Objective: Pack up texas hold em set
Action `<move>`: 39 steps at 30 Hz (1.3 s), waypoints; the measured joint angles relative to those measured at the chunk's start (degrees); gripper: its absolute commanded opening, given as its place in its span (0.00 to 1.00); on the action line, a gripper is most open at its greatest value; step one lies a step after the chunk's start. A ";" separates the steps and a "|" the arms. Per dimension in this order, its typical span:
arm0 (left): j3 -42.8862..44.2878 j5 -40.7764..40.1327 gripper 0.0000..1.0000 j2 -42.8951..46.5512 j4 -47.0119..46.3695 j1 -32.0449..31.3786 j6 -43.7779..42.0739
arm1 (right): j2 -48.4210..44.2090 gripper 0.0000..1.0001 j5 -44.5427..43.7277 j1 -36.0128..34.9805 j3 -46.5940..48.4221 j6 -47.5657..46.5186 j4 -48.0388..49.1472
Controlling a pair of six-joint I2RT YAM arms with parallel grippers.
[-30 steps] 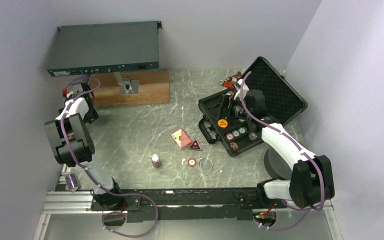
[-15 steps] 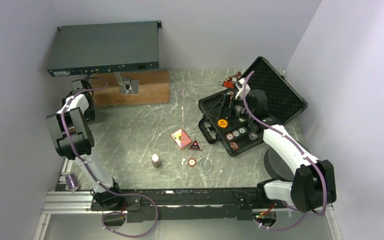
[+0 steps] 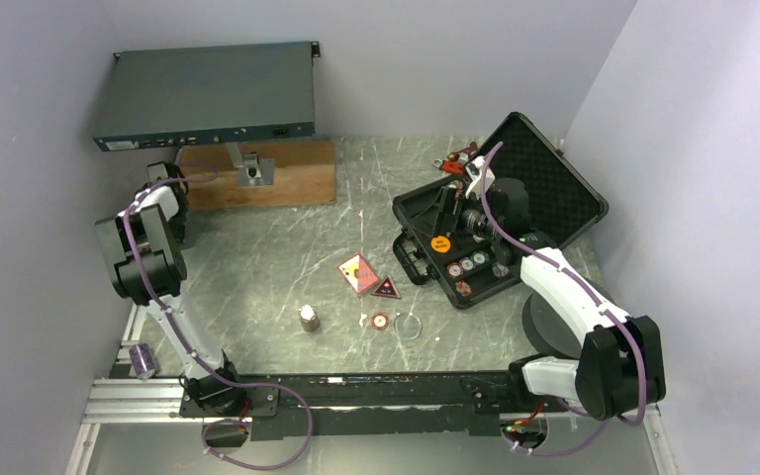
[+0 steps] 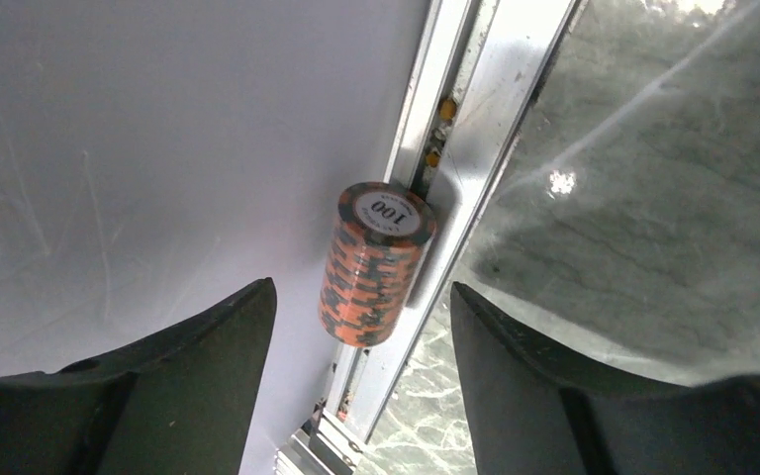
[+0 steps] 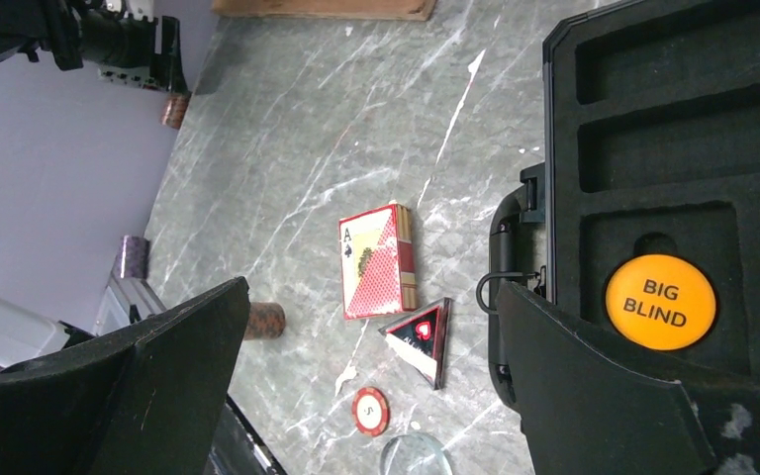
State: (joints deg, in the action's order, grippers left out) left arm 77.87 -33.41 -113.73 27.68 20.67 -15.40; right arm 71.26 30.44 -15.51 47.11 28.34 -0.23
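Observation:
An orange-and-black poker chip stack [image 4: 374, 262] lies on its side on the metal rail at the table's left edge, against the wall. My left gripper [image 4: 361, 287] is open, its fingers on either side of the stack's near end without touching it. The black case [image 3: 411, 213] lies open at the right, holding an orange BIG BLIND button [image 5: 660, 302] and a few chips [image 3: 467, 263]. My right gripper [image 5: 371, 285] hangs open and empty by the case's left edge. On the table lie a card deck [image 5: 376, 262], the red-black triangle [image 5: 421, 336], a red chip [image 5: 370, 411] and a brown chip stack [image 3: 308, 318].
A grey-blue rack box [image 3: 208, 94] is held up above a wooden board [image 3: 277, 173] by a metal post at the back left. A red-handled wrench [image 3: 460, 158] lies behind the case. A clear disc [image 3: 408, 326] sits beside the red chip. A purple stack [image 3: 142, 358] lies on its side at the near left rail.
The left arm has folded in closer to the left wall and its jaws have narrowed somewhat around the orange stack. The right arm has hardly moved.

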 measured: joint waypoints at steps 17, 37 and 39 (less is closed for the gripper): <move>0.39 -0.90 0.62 -3.26 -0.15 2.36 0.00 | 0.52 1.00 0.11 0.00 -0.04 0.26 0.33; 0.11 -2.38 0.32 -6.16 -0.33 3.26 -0.07 | 0.52 1.00 -0.42 0.00 -0.04 0.22 0.26; 0.11 -2.21 0.27 -6.16 -0.15 3.26 -0.07 | 0.52 1.00 -0.55 0.00 -0.04 0.20 0.26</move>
State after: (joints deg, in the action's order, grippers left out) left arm 77.97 -35.62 -119.90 27.53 23.92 -15.46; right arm 71.79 29.89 -15.51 47.07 28.53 0.03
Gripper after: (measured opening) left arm 0.416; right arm 0.995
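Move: The left hand is going for the orange stack of 100 chips on the metal edging by the left wall, roughly 3 cm back, 3 cm to its left and 5 cm below. The wooden board is about 8 cm ahead and 23 cm to its right, 6 cm below; the purple chip stack is some 28 cm back, 3 cm to its right and 5 cm below. From the right hand the orange stack is about level ahead, 69 cm left and 20 cm down. Down by about 4 cm, with some 2.5 cm back and 2 cm left, the left hand settles over the orange chip stack by the wall, edging left first, then sinking and drawing back. Its half-open fingers narrow steadily on the way and, once down, close faster to pinch the stack from both sides. ##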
